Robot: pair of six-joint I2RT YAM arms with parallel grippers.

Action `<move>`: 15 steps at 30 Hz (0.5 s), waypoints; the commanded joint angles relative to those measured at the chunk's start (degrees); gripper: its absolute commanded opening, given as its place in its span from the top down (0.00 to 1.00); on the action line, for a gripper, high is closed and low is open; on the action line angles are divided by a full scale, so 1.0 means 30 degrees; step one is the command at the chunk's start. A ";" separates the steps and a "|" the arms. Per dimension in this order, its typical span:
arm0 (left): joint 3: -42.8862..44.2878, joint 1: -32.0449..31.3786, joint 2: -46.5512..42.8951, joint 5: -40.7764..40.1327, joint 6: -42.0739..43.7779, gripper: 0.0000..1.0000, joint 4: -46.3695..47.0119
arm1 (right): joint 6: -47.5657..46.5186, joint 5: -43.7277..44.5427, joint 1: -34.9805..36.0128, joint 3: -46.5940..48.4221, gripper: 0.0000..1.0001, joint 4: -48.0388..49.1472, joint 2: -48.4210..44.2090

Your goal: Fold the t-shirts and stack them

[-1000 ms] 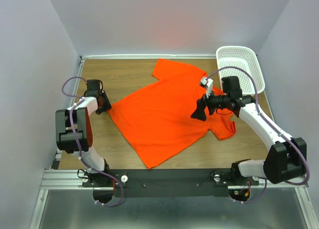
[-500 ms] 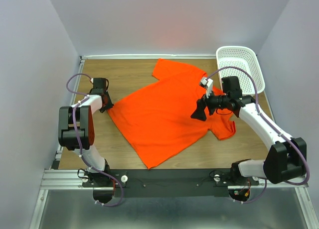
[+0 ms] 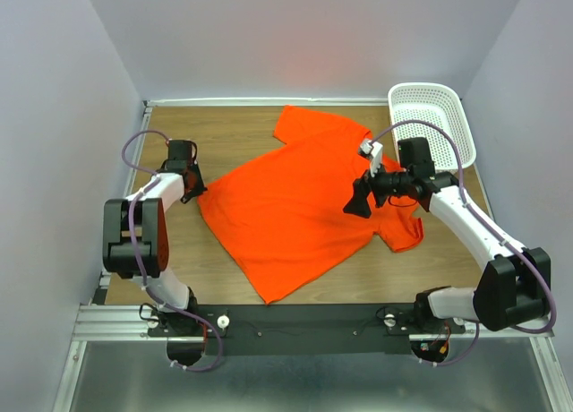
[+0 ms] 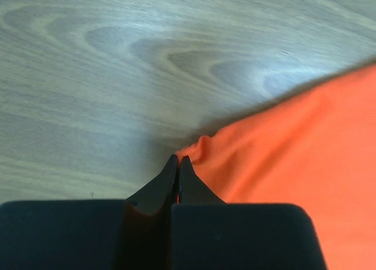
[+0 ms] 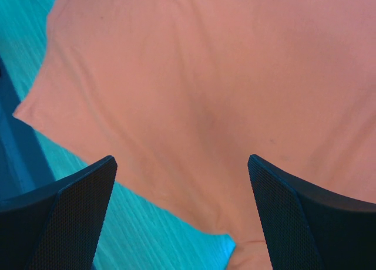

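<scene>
A bright orange t-shirt (image 3: 295, 206) lies spread flat and askew on the wooden table (image 3: 224, 134). My left gripper (image 3: 194, 188) sits at the shirt's left corner, low on the table. In the left wrist view this gripper (image 4: 178, 158) is shut, with the bunched corner of the t-shirt (image 4: 294, 141) pinched between its tips. My right gripper (image 3: 356, 201) hovers over the right part of the shirt near the sleeve. The right wrist view shows that gripper (image 5: 182, 164) wide open, with the t-shirt (image 5: 205, 76) and its hem edge below and nothing between the fingers.
A white perforated basket (image 3: 425, 89) stands at the back right corner, just behind the right arm. Walls close the table on the left, back and right. Bare wood shows left of the shirt and along the front edge (image 3: 206, 269).
My left gripper has shut on the shirt's left corner after shifting slightly toward the back. The right arm has stayed still and open.
</scene>
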 commanded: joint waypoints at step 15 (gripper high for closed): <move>-0.1180 0.0165 -0.4960 0.0976 0.0707 1.00 0.0242 | 0.0178 0.6440 -0.0073 0.7621 0.00 0.0336 1.0197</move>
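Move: The shirt's far hem corner is already pinched in the left fingers, just above the table. From that hand the near hem corner lies about 32 cm back and 17 cm right, the far sleeve some 21 cm ahead and 23 cm right. For the right hand, the far shoulder side is roughly 20 cm ahead, 2 cm right and 14 cm down; the basket is about 30 cm ahead and 25 cm right, the near sleeve 3 cm back and 15 cm right. The hem corner stays pinched in the left fingers as that hand lifts it about 8 cm, drifting a little right and tipping its fingertips somewhat forward. Meanwhile the open right hand reaches forward some 11 cm and down nearly 9 cm over the shirt, towards its far shoulder side, its fingers tilting steeper downward; no contact there can be seen. ##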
